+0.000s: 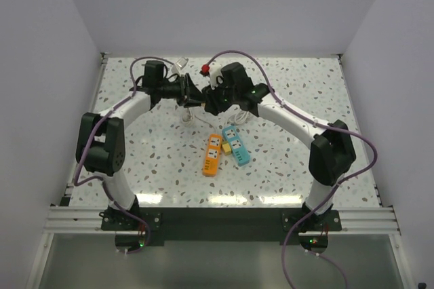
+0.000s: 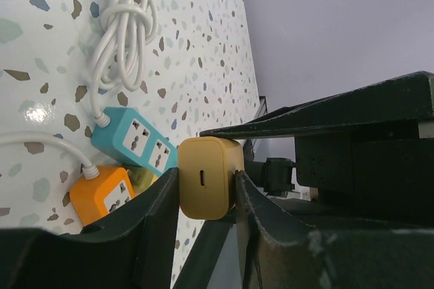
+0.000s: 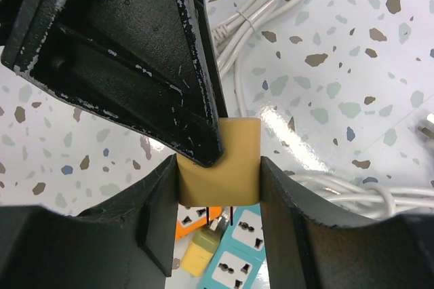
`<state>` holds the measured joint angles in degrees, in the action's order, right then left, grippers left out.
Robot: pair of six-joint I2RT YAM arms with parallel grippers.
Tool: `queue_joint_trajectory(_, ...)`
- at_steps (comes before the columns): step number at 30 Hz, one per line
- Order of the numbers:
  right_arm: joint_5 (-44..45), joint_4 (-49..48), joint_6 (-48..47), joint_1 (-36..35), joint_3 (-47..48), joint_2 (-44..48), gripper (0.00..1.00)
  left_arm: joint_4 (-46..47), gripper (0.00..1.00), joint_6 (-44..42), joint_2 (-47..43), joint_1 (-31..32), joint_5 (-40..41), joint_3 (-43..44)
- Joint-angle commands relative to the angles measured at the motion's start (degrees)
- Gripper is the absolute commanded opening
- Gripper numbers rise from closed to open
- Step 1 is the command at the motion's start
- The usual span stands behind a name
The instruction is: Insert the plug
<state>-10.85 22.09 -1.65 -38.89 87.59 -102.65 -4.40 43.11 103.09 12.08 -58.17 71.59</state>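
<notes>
The plug (image 2: 207, 177) is a small yellow-tan block hanging in mid-air above the table, clamped by both grippers at once. My left gripper (image 2: 207, 182) is shut on its two sides, with the face that has a small slot turned toward the left wrist camera. My right gripper (image 3: 218, 180) is shut on it across the other pair of sides. The plug (image 3: 227, 167) has two thin prongs pointing down toward the strips below. A left finger (image 3: 135, 51) overlaps its top corner. From above, the left gripper (image 1: 193, 95) and right gripper (image 1: 209, 101) meet nose to nose and hide the plug.
An orange power strip (image 1: 213, 155) and a teal power strip (image 1: 236, 145) lie side by side mid-table, with another small yellow plug (image 3: 203, 252) between them. White coiled cables (image 1: 192, 118) lie under the grippers. A small red part (image 1: 205, 68) sits on my right gripper's wrist.
</notes>
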Motion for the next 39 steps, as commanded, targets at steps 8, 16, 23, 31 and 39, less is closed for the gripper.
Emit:
queue_joint_trajectory(8,5.92,-7.67,6.83,-0.13,-2.95,4.65,0.78,2.83,0.0,0.48,-0.26,0.49,-3.1,-0.4)
queue_joint_trajectory(16,8.39,-6.44,7.8,-0.04,-8.39,10.71,0.88,5.12,0.0,1.02,4.57,-2.41,3.32,3.18)
queue_joint_trajectory(23,17.42,-6.27,9.64,0.48,-14.28,16.17,0.99,-1.65,0.0,-3.82,7.04,-2.58,11.31,7.16)
queue_joint_trajectory(31,22.37,0.66,19.93,6.37,-6.05,7.22,0.97,-12.99,0.0,-16.55,4.58,-1.44,21.16,11.45)
queue_joint_trajectory(39,23.5,8.49,30.2,10.68,2.4,-3.52,0.96,-17.39,0.0,-22.54,-1.21,1.89,30.3,11.12)
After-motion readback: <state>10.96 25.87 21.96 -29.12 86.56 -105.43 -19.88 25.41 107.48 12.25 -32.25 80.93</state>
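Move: The yellow adapter is pinched by both hands at once, at both fingertips. From the right hand, the blue strip's white plug lies about 16 cm ahead, 13 cm right and 16 cm below; its cable coil is some 7 cm nearer, and the blue strip about 5 cm back and 9 cm right of the hand. From the left hand, the plug is roughly 16 cm ahead and 14 cm right, the left coil 9 cm ahead and 9 cm left. The adapter stays pinched in the left hand while the right fingers open wide and let go of it. The right hand backs off to the right, rising some 3 cm, then swings forward and down over the coil towards the white plug, about 12 cm to the right overall, turning some 40 degrees clockwise. The left then carries the adapter forward, down and left, tipping its fingers downward. ##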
